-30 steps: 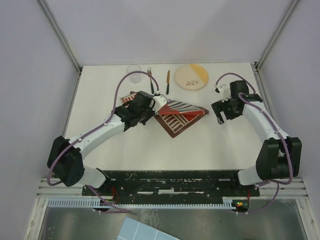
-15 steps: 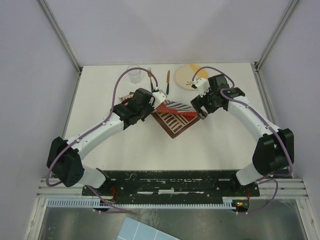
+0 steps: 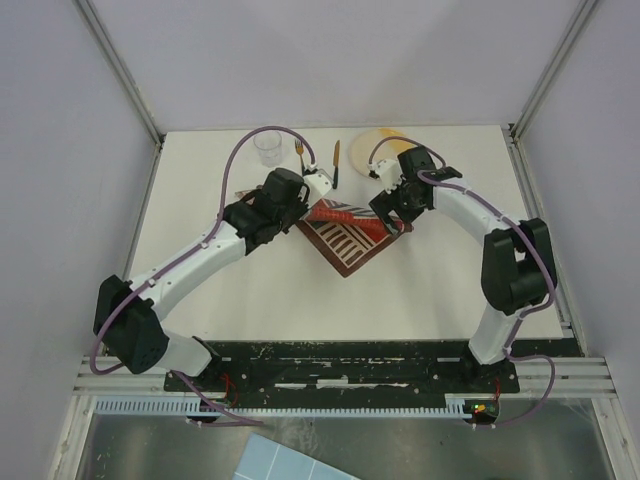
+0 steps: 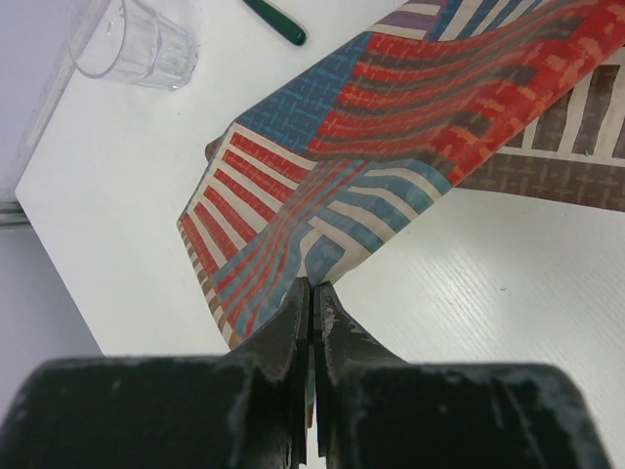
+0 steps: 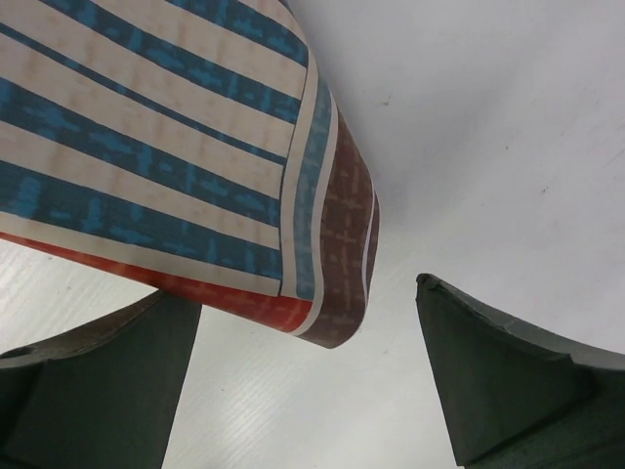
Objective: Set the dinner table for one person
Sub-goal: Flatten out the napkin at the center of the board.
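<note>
The striped red, blue and beige placemat (image 3: 347,238) lies crumpled and partly folded on the white dinner table (image 3: 250,295). My left gripper (image 3: 312,203) is shut on the mat some way in from its left end (image 4: 322,256), holding that part up off the table. My right gripper (image 3: 396,224) is open over the mat's right corner. In the right wrist view that folded corner (image 5: 332,264) hangs just ahead of the gap in the right gripper (image 5: 308,376), touching neither of its fingers (image 5: 508,381).
Along the back edge stand a clear glass (image 3: 267,147), a fork (image 3: 300,152), a knife (image 3: 337,160) and a yellow plate (image 3: 382,140) partly hidden by the right arm. The glass (image 4: 137,44) is also in the left wrist view. Metal frame posts border the table.
The right arm has swung left from the table's right side to the mat's right corner, still open. The left gripper moved slightly back and up with the mat, which has bunched tighter.
</note>
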### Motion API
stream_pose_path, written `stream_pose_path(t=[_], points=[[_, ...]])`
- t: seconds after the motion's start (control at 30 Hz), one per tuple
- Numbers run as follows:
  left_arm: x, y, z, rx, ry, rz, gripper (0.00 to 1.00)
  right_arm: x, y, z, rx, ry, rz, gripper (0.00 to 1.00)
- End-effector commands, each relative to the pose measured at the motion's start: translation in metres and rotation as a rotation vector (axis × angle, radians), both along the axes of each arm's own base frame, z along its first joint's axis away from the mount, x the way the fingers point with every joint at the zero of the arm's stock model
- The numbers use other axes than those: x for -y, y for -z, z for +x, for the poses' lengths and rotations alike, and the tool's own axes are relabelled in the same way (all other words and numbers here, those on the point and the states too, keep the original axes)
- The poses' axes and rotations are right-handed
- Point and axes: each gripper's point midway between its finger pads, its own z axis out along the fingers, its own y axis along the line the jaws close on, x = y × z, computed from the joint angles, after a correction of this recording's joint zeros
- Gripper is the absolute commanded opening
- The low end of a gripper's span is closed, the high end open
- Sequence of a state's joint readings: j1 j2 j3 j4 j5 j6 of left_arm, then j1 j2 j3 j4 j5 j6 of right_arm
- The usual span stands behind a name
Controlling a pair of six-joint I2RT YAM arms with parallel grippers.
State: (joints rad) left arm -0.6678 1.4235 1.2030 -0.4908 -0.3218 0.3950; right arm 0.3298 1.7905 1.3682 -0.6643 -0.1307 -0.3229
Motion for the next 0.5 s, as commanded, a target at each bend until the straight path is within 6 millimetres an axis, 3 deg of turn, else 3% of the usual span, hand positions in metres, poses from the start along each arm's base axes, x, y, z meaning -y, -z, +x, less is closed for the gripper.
stream_pose_path(t=[0.0,0.2,0.4,0.47], points=[[-0.001,-0.049,0.013,0.123,-0.01,-0.037,0.03,-0.029,-0.02,0.02,0.082,-0.044,0.071,0.99],[-0.002,-0.067,0.011,0.144,-0.016,-0.056,0.03,-0.055,-0.002,0.025,0.007,-0.079,0.105,0.99],[-0.008,-0.074,0.006,0.157,-0.021,-0.058,0.03,-0.076,-0.002,0.029,0.007,-0.113,0.119,1.0],[-0.009,-0.074,0.005,0.159,-0.022,-0.057,0.03,-0.081,-0.005,0.03,0.011,-0.122,0.122,0.9]])
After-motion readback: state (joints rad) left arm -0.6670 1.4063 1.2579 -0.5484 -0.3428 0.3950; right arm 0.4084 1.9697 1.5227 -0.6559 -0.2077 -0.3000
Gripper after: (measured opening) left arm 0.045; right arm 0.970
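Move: The napkin's right end lies just under the open right hand, about 4 cm below it and some 2 cm to its right. The plate's middle is roughly 17 cm ahead and 2 cm to the left, and the knife about 14 cm ahead and 14 cm to the left. From the left hand, which holds the napkin's near edge up in the air, that right end lies some 26 cm to the right, 2 cm back and 15 cm down. The left fingers keep their pinch on the napkin's near edge and lift it straight up about 2 cm more. Meanwhile the right hand, fingers still wide apart, sweeps some 6 cm left and slightly forward over the napkin's right end, sinking about 2 cm onto it in the second half; a finger seems to drag the cloth left. ##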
